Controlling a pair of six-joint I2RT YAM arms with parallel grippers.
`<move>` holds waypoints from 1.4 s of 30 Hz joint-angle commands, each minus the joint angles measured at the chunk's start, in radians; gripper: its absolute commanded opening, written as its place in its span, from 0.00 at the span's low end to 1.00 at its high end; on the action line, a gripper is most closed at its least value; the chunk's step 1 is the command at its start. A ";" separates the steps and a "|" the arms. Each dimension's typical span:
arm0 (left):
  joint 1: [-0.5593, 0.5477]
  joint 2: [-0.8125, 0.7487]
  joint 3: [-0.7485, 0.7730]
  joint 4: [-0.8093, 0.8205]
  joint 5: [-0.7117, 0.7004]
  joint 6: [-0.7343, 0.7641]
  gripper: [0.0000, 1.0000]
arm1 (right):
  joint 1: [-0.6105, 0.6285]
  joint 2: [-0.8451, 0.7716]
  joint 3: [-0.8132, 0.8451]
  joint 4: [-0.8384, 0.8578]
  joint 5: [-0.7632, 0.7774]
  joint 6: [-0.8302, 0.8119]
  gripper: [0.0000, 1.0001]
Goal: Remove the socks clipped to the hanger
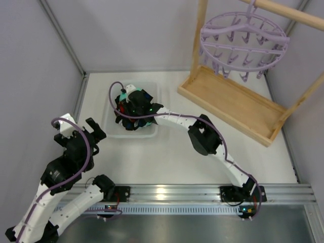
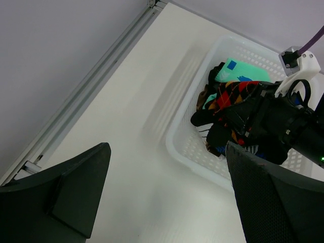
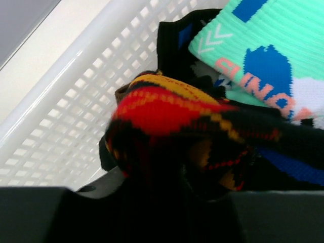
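The lavender hanger [image 1: 243,38] hangs from the wooden frame at the back right, and I see no fabric on its pegs. Several socks lie in the white basket [image 1: 152,132]: a teal one with blue spots [image 3: 263,45] and dark ones. My right gripper [image 1: 132,112] is down in that basket. The black sock with red and yellow diamonds [image 3: 172,106] is bunched and blurred between its jaws, hiding the gap at the right gripper [image 3: 174,187]. My left gripper [image 1: 93,129] stands wide open over bare table left of the basket, nothing between its fingers [image 2: 76,187].
The wooden frame with its tray base [image 1: 228,101] fills the back right. A metal rail [image 2: 91,86] and grey walls bound the table on the left and behind. The basket's rim [image 2: 187,152] lies just right of my left gripper.
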 commanded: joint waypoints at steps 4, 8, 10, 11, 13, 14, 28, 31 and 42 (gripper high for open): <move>-0.002 0.008 -0.014 0.013 0.018 -0.028 0.98 | -0.016 -0.180 -0.113 0.033 -0.056 0.070 0.49; -0.002 0.005 -0.017 0.013 0.016 -0.028 0.98 | -0.025 -0.282 -0.141 0.040 -0.047 0.066 0.56; -0.002 0.006 -0.019 0.013 0.018 -0.028 0.98 | -0.042 -0.343 -0.162 0.044 -0.049 0.064 0.58; -0.003 0.006 -0.019 0.013 0.018 -0.028 0.98 | -0.055 -0.361 -0.170 0.036 -0.047 0.061 0.59; -0.002 0.008 -0.019 0.013 0.018 -0.026 0.98 | -0.071 -0.418 -0.196 0.027 -0.049 0.047 0.67; -0.003 0.009 -0.020 0.011 0.016 -0.026 0.98 | -0.077 -0.437 -0.210 0.016 -0.046 0.041 0.70; 0.007 0.126 -0.046 0.157 0.196 0.128 0.98 | -0.140 -1.119 -0.922 0.088 0.153 -0.108 1.00; 0.024 0.164 -0.068 0.244 0.418 0.219 0.98 | -0.140 -1.328 -1.110 0.038 0.333 -0.108 0.99; 0.440 0.008 -0.189 0.347 0.689 0.296 0.98 | -0.149 -1.903 -1.316 -0.419 0.724 -0.005 0.99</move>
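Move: The argyle sock lies at the right hand's fingertips, its middle some 2 cm below and 1 cm ahead, the fingers just beginning to open around it. The basket's middle is about 4 cm to the right, level ahead and 5 cm below; the mint sock lies 7 cm ahead and 3 cm right. The wooden tray stands roughly 52 cm right and 2 cm ahead. From the left hand the argyle sock is about 20 cm ahead, 15 cm right and 21 cm below. The argyle sock is let go onto the pile as the right fingers go on opening to full width; the right hand rises about 20 cm out of the basket, then sweeps 44 cm right and 15 cm back towards the tray side, turning clockwise and tipping up. Late on, the open left hand eases forward and down about 5 cm each, swinging right and partly back. ##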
